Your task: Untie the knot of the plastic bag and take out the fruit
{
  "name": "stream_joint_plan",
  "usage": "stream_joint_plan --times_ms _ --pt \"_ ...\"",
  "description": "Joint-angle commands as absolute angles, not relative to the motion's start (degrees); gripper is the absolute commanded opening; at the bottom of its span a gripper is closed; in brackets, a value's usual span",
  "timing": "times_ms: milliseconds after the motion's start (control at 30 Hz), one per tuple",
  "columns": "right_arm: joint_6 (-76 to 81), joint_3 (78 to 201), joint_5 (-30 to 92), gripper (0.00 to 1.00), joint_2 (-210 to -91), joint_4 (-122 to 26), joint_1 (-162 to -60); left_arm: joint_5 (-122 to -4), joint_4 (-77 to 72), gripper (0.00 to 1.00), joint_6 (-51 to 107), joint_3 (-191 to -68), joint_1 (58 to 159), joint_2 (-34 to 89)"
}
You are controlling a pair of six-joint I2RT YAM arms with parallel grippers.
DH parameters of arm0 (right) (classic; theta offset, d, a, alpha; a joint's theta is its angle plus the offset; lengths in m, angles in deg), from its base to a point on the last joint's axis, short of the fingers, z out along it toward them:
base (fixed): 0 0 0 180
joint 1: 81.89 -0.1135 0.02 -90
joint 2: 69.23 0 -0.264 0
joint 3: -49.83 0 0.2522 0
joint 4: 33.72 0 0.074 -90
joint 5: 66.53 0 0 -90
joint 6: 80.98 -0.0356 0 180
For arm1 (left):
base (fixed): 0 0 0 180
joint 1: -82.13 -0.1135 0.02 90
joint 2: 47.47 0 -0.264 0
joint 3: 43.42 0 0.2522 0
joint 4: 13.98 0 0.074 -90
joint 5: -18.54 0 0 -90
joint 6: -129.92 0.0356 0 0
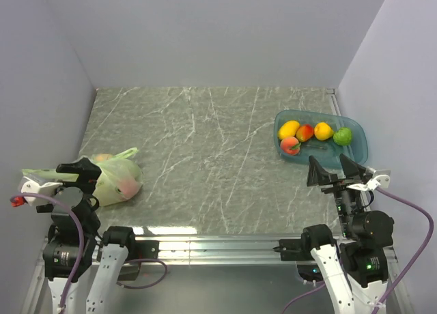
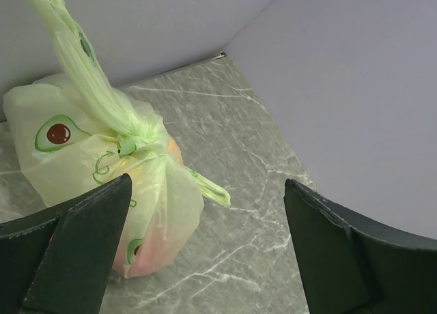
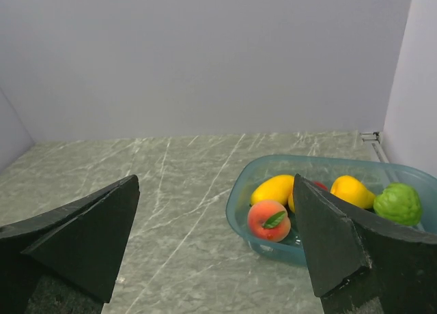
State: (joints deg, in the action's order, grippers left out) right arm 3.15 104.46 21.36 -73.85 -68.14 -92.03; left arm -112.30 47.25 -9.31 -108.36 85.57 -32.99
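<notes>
The pale green plastic bag (image 1: 116, 177) lies at the table's near left, printed with avocado pictures. Its knot (image 2: 133, 142) is tied tight, a short tail (image 2: 210, 189) pointing right and a long twisted handle (image 2: 75, 54) rising to the upper left. Fruit shows only as pink and orange blurs (image 2: 153, 249) through the film. My left gripper (image 1: 83, 177) (image 2: 208, 191) hovers open just near of the bag, its left finger (image 2: 89, 239) beside the bag's bulge, nothing held. My right gripper (image 1: 328, 161) (image 3: 215, 184) is open and empty, near the blue tray.
A blue tray (image 1: 361, 142) (image 3: 235, 205) at the far right holds a yellow mango (image 1: 289, 130), a peach (image 3: 268, 220), a red-yellow fruit (image 1: 304, 132), a yellow fruit (image 3: 351, 190) and a green fruit (image 3: 398, 203). Grey walls enclose the marble table (image 1: 205, 143).
</notes>
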Motion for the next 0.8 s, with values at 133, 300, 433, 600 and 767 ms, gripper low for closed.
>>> stream_joint_plan --times_ms 133,300,433,600,767 --pt "3.92 104.03 23.28 1.00 -74.50 -66.91 -92.27 -111.54 46.54 0.99 -11.40 -108.59 85.20 -31.21" --pt "3.14 103.76 24.96 1.00 -75.29 -66.46 -92.27 -112.76 48.56 0.99 -13.06 -109.38 85.20 -28.05" --pt "3.57 104.72 25.31 1.00 -76.08 -66.46 -92.27 -112.34 51.98 0.99 -15.88 -109.83 85.20 -20.34" --pt "3.58 104.73 26.02 1.00 -75.56 -66.29 -92.27 -107.94 52.43 0.99 -24.12 -108.16 85.20 -10.13" --pt "2.34 104.02 27.68 1.00 -74.77 -66.02 -92.44 -106.96 47.07 0.99 -29.06 -104.47 85.11 -2.13"
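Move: The bag's knotted top lies below the open left hand, about 6 cm ahead, 2 cm to its right and some 15 cm lower. The short loose tail ends about 10 cm ahead, 9 cm to the right of the hand and 16 cm down; the long handle's free end is about 14 cm to its left, 3 cm ahead and 13 cm down. From the right hand, the knot lies some 60 cm left, 4 cm ahead and 20 cm below. The knotted top of the bag is approached from above: the left hand starts slowly, then sinks ever faster, about 10 cm down and 7 or 8 cm forward, easing slightly right. Its wrist tips the fingers some 25 degrees downward with a small roll lowering its left side; the fingers stay wide open, and no touch on the bag shows. ##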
